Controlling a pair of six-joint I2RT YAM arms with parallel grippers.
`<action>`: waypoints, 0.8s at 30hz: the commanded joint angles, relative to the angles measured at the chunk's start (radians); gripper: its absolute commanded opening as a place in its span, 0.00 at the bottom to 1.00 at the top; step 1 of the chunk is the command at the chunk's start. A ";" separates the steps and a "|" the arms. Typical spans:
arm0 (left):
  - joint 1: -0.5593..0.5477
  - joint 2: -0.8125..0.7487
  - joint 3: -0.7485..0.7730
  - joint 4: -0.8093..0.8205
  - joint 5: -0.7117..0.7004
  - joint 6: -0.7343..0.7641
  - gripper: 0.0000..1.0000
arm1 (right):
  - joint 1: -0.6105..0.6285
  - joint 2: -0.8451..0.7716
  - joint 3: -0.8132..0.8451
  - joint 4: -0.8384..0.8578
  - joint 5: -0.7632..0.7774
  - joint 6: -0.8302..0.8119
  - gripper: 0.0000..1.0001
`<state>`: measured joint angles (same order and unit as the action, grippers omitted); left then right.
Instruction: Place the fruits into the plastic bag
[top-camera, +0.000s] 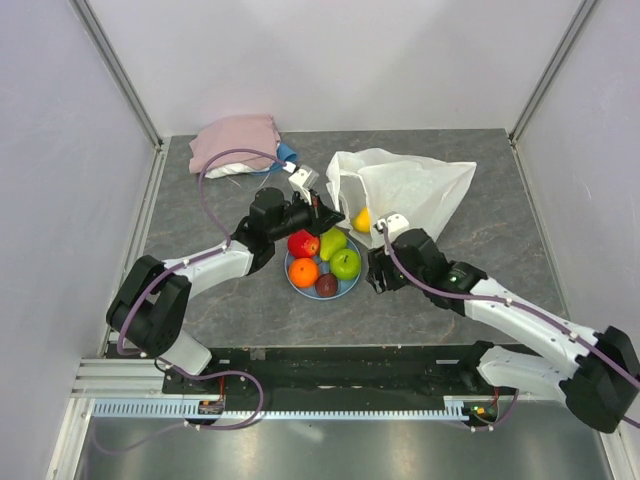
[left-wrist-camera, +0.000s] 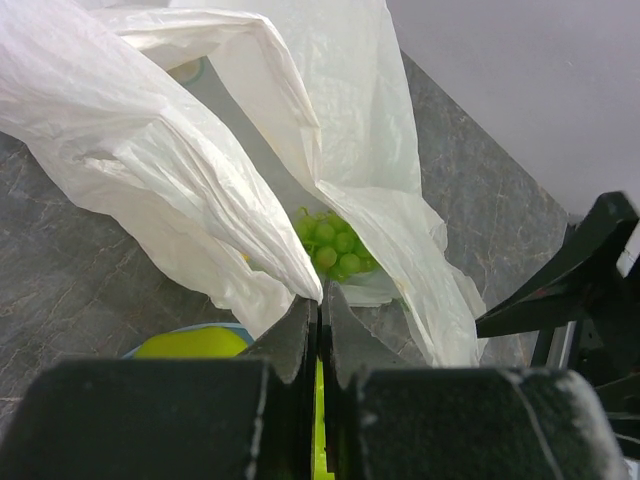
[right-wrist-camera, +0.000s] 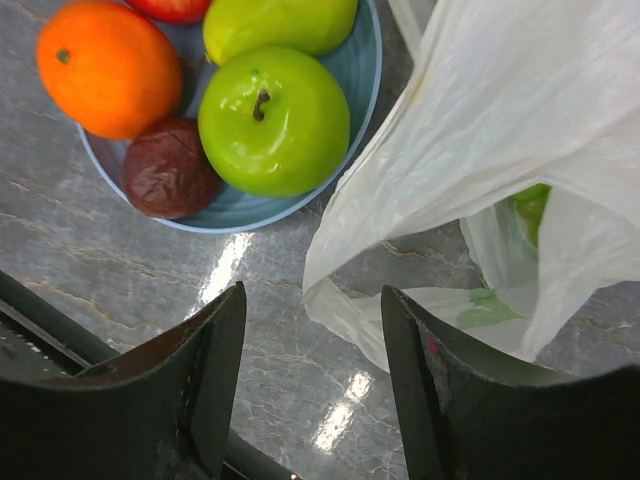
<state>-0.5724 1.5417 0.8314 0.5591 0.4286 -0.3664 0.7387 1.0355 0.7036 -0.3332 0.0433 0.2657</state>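
The plastic bag (top-camera: 410, 188) lies at the back right with its mouth toward a light-blue plate (top-camera: 352, 284). My left gripper (top-camera: 321, 213) is shut on the bag's rim (left-wrist-camera: 300, 262) and holds it up. Green grapes (left-wrist-camera: 335, 246) and a yellow mango (top-camera: 362, 220) lie inside. On the plate sit a red apple (top-camera: 303, 243), a pear (top-camera: 332, 241), an orange (right-wrist-camera: 108, 66), a green apple (right-wrist-camera: 272, 122) and a dark brown-red fruit (right-wrist-camera: 167, 170). My right gripper (right-wrist-camera: 312, 312) is open well above the table, with the bag's lower edge (right-wrist-camera: 345, 305) hanging between its fingers.
A folded pink cloth (top-camera: 236, 141) with something blue (top-camera: 288, 153) beside it lies at the back left. White walls with metal posts close in the grey stone-look table (top-camera: 470, 275) on three sides.
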 joint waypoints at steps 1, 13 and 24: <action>0.005 0.000 0.046 -0.007 0.006 0.023 0.02 | 0.047 0.081 0.022 0.034 0.093 -0.013 0.63; 0.012 -0.006 0.100 -0.077 0.022 0.060 0.02 | 0.067 0.152 0.097 -0.006 0.250 0.013 0.05; 0.078 0.024 0.475 -0.350 0.142 0.058 0.01 | 0.012 0.027 0.542 -0.122 0.325 -0.077 0.00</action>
<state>-0.5312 1.5482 1.0966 0.3237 0.4763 -0.3344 0.7914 1.0756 1.0454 -0.4427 0.3058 0.2455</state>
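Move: The right hand, open and pointing down and inward, hangs over the plastic bag's loose near rim, which lies about 5 cm below and 2 cm ahead, about level sideways. From the right hand, the green apple is about 7 cm left and 4 ahead, the dark red fruit 11 left and 1 back, and the yellow fruit in the bag 14 ahead and 3 left. From the left hand, still holding the opposite rim, that near rim is roughly 12 cm back, 8 right and 9 below. The right hand sinks about 5 cm onto the bag's loose near rim, rolling slightly as its fingers shut on the plastic, then rises ever faster some 17 cm with a few centimetres forward, its fingers tilting up by about 15 degrees from where they began. The left hand keeps its shut grip on the opposite rim, holding nearly still until the right has pinched the plastic, then lifts along by about 6 cm and goes some 3 cm forward. ##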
